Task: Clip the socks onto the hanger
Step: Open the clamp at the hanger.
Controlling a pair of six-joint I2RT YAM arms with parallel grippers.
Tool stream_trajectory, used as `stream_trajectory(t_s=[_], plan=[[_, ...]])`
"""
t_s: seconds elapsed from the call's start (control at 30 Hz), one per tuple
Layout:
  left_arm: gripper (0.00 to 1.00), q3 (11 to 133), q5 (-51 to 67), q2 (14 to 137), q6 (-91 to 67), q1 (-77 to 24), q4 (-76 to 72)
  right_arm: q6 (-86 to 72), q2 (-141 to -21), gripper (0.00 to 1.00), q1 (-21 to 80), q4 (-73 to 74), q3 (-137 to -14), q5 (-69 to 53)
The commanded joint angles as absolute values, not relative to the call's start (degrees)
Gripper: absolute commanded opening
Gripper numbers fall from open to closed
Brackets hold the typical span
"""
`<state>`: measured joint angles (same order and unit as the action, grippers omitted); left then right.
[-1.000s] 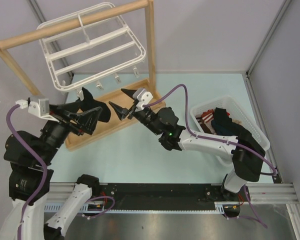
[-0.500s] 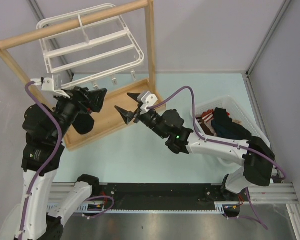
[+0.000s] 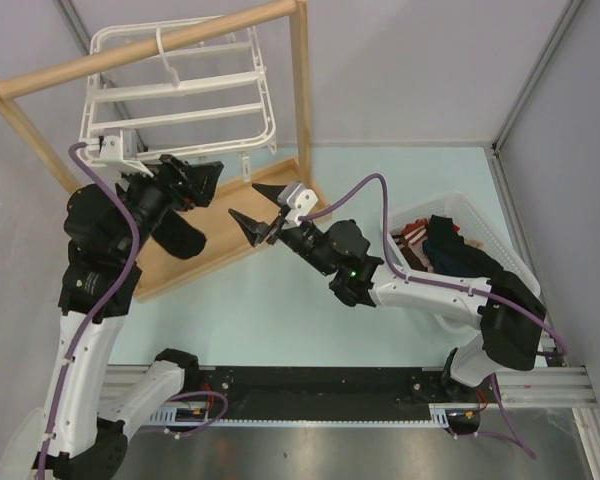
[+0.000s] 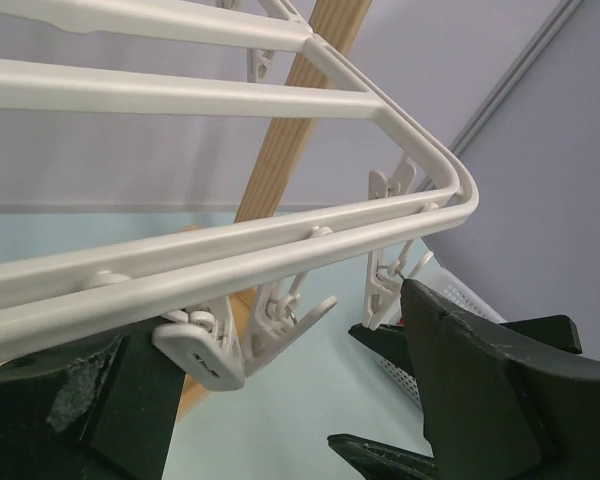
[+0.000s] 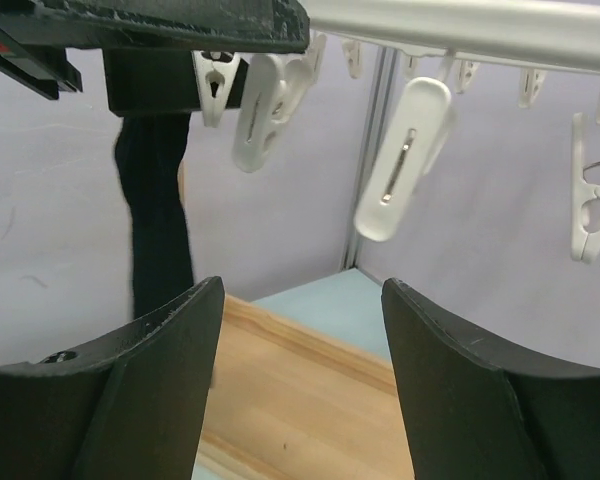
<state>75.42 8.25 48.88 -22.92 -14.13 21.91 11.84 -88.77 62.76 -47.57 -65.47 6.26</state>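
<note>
The white hanger (image 3: 180,85) hangs tilted from the wooden stand's top bar. My left gripper (image 3: 198,180) is raised under its near rim, open, and the rim (image 4: 230,260) and a dangling clip (image 4: 205,345) lie between its fingers. Just below that gripper hangs a black sock (image 3: 180,240); the right wrist view shows the sock (image 5: 158,230) too, but I cannot tell what holds it. More dark socks (image 3: 445,240) lie in the basket. My right gripper (image 3: 252,205) is open and empty, pointing at the clips (image 5: 405,160) from the right.
The wooden stand's post (image 3: 300,90) rises just behind the right gripper, with its base board (image 3: 230,225) beneath both grippers. A white basket (image 3: 500,250) at the right also holds reddish-brown and white garments (image 3: 410,235). Walls close in on the left, back and right.
My left arm has moved across to the hanger's rim, the sock going with it. The hanger has turned, its near rim now more level. The right gripper has barely moved.
</note>
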Motion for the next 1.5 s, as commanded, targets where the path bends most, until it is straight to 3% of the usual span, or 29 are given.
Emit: stream_trajectory(t_s=[0.0, 0.67, 0.8, 1.0, 1.27, 1.47], plan=[[0.86, 75.2, 11.6, 49.7, -24.6, -14.5, 18.7, 12.7, -90.5, 0.69, 62.1, -54.9, -65.7, 5.4], [0.61, 71.8, 1.3, 45.1, -25.0, -14.7, 21.9, 10.5, -90.2, 0.69, 62.4, -52.2, -65.8, 4.8], [0.50, 70.9, 0.4, 44.4, -25.5, -14.6, 22.1, 10.5, -90.1, 0.69, 62.6, -51.6, -65.8, 4.8], [0.45, 70.8, 0.9, 44.7, -25.9, -14.6, 22.1, 10.4, -89.7, 0.69, 62.9, -50.9, -65.8, 4.7], [0.21, 70.5, 5.2, 45.6, -26.4, -14.6, 21.7, 10.0, -89.8, 0.69, 62.9, -52.6, -65.8, 4.0], [0.18, 67.5, 10.3, 45.9, -27.9, -14.6, 19.7, 8.7, -90.4, 0.69, 62.7, -55.6, -65.8, 3.2]])
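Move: The clamp to squeeze hangs from the hanger's near rail, already between the left gripper's wide-open fingers, about 3 cm left of the hand point and 1 cm below it. The next clamp hangs some 5 cm to its right and 3 cm farther out. The black sock hangs about 6 cm left of the hand, 2 cm back and 12 cm below. From the right gripper the target clamp lies roughly 11 cm left, 5 cm ahead and 6 cm higher. Bring the left gripper down onto the clamp, about 3 cm in all: ease slightly right first, then swing some 3 cm left with a small counter-clockwise turn, then drift back right a little while sinking on. Meanwhile close the fingers from wide open to about a third, so that their tips pinch the clamp from both sides. ##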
